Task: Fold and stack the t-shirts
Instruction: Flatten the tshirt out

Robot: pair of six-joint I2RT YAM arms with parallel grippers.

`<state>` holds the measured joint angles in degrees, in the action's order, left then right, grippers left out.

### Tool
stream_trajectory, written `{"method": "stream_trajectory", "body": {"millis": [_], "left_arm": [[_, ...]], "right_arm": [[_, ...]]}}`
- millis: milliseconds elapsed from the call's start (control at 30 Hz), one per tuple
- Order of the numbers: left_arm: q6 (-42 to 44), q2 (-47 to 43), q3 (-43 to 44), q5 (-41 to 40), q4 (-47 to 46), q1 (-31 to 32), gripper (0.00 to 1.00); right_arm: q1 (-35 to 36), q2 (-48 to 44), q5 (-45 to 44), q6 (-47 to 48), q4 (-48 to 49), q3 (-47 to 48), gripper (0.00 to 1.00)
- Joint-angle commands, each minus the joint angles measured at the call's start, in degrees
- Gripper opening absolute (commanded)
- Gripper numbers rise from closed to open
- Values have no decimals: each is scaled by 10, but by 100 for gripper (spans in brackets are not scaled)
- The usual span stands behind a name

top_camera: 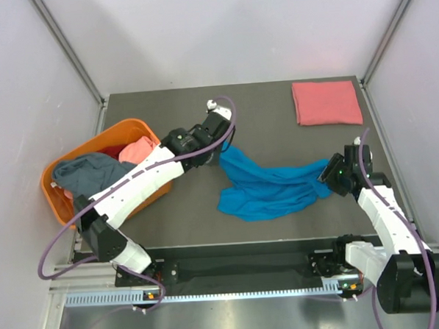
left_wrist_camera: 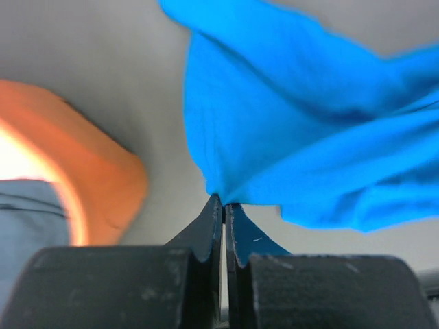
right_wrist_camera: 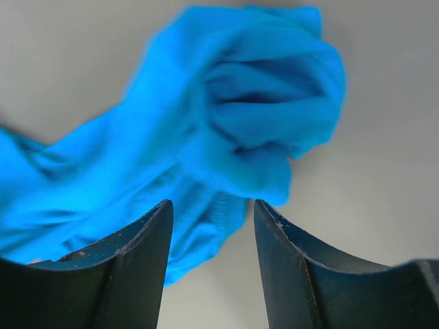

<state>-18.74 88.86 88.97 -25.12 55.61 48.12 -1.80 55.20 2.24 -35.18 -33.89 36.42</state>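
Note:
A bright blue t-shirt lies crumpled in the middle of the table. My left gripper is at its far left corner. In the left wrist view that gripper is shut on a pinch of the blue t-shirt's edge. My right gripper hovers at the shirt's right end. Its jaws stand open in the right wrist view, with a bunched fold of the blue t-shirt just beyond and between the tips. A folded salmon-pink t-shirt rests at the back right.
An orange basket stands at the table's left edge and also shows as the orange basket in the left wrist view. It holds a grey-blue shirt and a salmon-pink shirt. White walls close in the table on three sides.

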Motion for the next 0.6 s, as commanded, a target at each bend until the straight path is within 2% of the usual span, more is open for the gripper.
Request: {"method": "stream_trajectory", "body": {"millis": [0, 133, 267, 300, 433, 567], "left_arm": [[2, 0, 64, -89, 45, -14, 0], [19, 41, 131, -84, 48, -16, 0], [28, 62, 144, -126, 48, -26, 0], [28, 67, 147, -122, 49, -44, 0], [30, 69, 157, -72, 37, -89, 0], [38, 74, 176, -79, 41, -106, 0]], "right_arm": [[-7, -3, -53, -28, 22, -18, 51], [-15, -4, -94, -44, 65, -57, 51], [-24, 2, -99, -40, 95, -79, 50], [-25, 6, -98, -37, 104, -80, 50], [-26, 56, -63, -37, 170, -85, 50], [-26, 104, -24, -39, 214, -80, 50]]}}
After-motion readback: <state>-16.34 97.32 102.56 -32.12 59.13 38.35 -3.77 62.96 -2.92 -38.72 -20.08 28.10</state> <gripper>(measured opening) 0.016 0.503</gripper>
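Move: The left hand holds the blue t-shirt's left end about 21 cm above the table. It is taking it to the bare table some 14 cm farther out and 8 cm left; the orange bin's middle is about 31 cm left, level with this hand, and 15 cm below. From the right hand, the shirt's bunched right end lies roughly 4 cm ahead, 3 cm left and 7 cm below, with the folded red shirt 27 cm ahead, 1 cm right and 8 cm below. Still pinching the blue shirt's left end, the left hand carries it forward about 7 cm and, late on, some 5 cm left towards the bare table beside the bin's far end. It first rises about 5 cm, then dips slightly, turning some 10 degrees counter-clockwise. The half-open right hand sinks 5–6 cm to the shirt's right end, drifting slightly right and turning a little clockwise. ##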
